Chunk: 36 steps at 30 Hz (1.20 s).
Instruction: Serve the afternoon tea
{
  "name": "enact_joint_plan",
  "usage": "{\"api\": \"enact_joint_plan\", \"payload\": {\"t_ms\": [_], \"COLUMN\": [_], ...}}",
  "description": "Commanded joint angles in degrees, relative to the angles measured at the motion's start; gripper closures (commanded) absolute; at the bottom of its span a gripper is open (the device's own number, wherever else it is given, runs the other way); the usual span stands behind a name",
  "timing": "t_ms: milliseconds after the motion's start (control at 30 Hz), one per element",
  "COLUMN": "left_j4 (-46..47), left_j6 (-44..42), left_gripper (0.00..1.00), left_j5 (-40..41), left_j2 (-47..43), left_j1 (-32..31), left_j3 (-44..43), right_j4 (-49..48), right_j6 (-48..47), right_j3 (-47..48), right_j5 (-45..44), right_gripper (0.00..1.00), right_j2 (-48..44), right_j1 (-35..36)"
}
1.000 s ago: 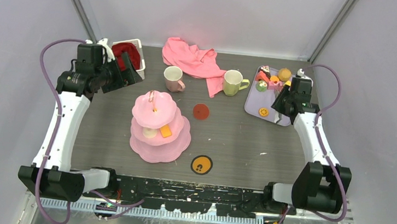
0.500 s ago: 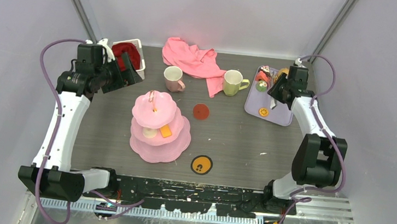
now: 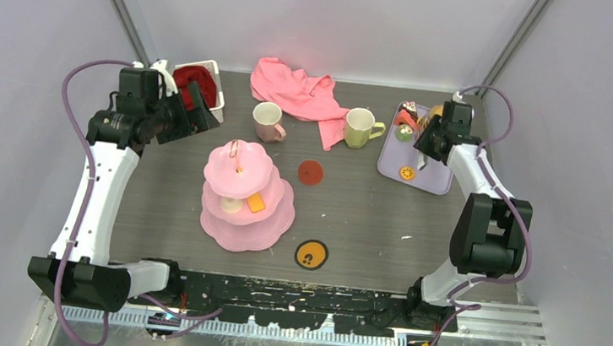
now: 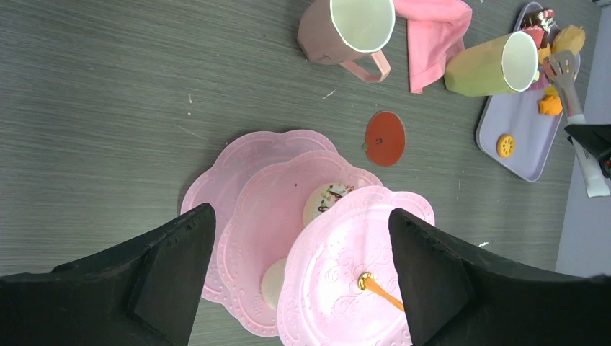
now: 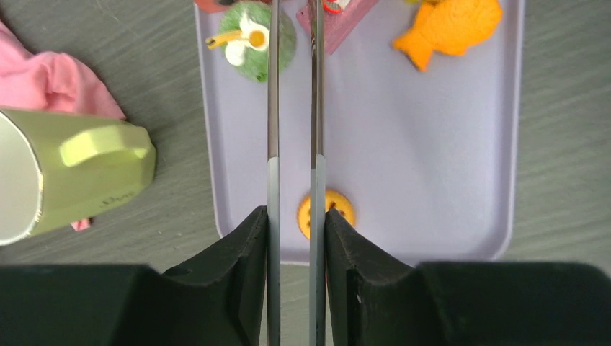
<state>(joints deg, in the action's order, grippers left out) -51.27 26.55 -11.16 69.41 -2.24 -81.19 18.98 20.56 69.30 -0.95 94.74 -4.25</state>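
The pink three-tier cake stand point(image 3: 248, 193) stands mid-table with an orange pastry point(image 3: 256, 202) and pale cookies point(image 4: 328, 198) on its middle tier. My left gripper point(image 3: 196, 114) hovers open at the back left; in its wrist view point(image 4: 302, 223) the stand's top tier point(image 4: 346, 259) lies below its spread fingers. A pink mug point(image 3: 267, 121) and a yellow-green mug point(image 3: 360, 127) stand behind the stand. My right gripper point(image 5: 295, 216) is shut on metal tongs point(image 5: 273, 108), whose blades reach over the lavender tray point(image 5: 418, 158) of toy pastries, above an orange round cookie point(image 5: 326, 209).
A pink cloth point(image 3: 298, 92) lies at the back, a white basket with red cloth point(image 3: 197, 86) in the back left corner. A red coaster point(image 3: 310, 172) and an orange-black coaster point(image 3: 311, 254) lie on the table. A fish pastry point(image 5: 450, 29) and a green pastry point(image 5: 256, 32) sit on the tray.
My right arm has swung its gripper and tongs further back over the tray, and its elbow has folded upward. The left arm has not moved.
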Motion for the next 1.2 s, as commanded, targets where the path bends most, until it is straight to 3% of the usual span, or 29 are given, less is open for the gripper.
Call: {"api": "enact_joint_plan", "payload": {"t_ms": [0,333,700,1167], "left_j4": [1.13,1.65,1.59,2.03], "left_j6": [-0.73,-0.27,0.07,0.43], "left_gripper": [0.11,0.11,0.11,0.11], "left_j5": [-1.00,-1.54,-1.64,-1.64], "left_j2": [-1.74,-2.27,-2.15,-1.32], "left_j1": [0.21,0.22,0.21,0.21], "left_j3": [-0.12,0.61,0.68,0.57], "right_j4": [2.24,6.33,7.40,5.99], "right_j6": [-2.66,-4.54,-6.76,-6.93], "right_j3": [-1.86,-3.00,-4.48,-4.75], "right_j5": [-3.03,-2.48,-3.72,-2.73], "right_gripper": [0.93,0.90,0.63,0.61], "right_j2": [-7.12,-13.68,-12.40,-14.92], "right_j1": [-1.21,-1.90,-1.90,-1.75]}}
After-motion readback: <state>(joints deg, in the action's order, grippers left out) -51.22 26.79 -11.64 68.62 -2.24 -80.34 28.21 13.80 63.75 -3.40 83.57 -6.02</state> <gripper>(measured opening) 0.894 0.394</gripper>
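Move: The right hand, holding the tongs with their tips forward, has the pink cake some 7 cm ahead and about 2 cm to its right, roughly 8 cm below it. On the same tray the green cake lies level with the pink one, about 5 cm left of the hand; the orange fish is some 5 cm ahead and 7 cm right, the round cracker about 5 cm back and 2 cm left. From the left hand the pink cake is some 20 cm ahead and 62 cm to the right, well below. Keep the tongs gripped in the right hand and draw them back about 6 cm over the tray towards its near edge, shifting a little right. Rise some 3 cm on the way, then ease down about 2 cm, rolling the left side down about 5 degrees and tipping slightly, so the pink cake comes between the tong arms; let the arms spread a touch. ##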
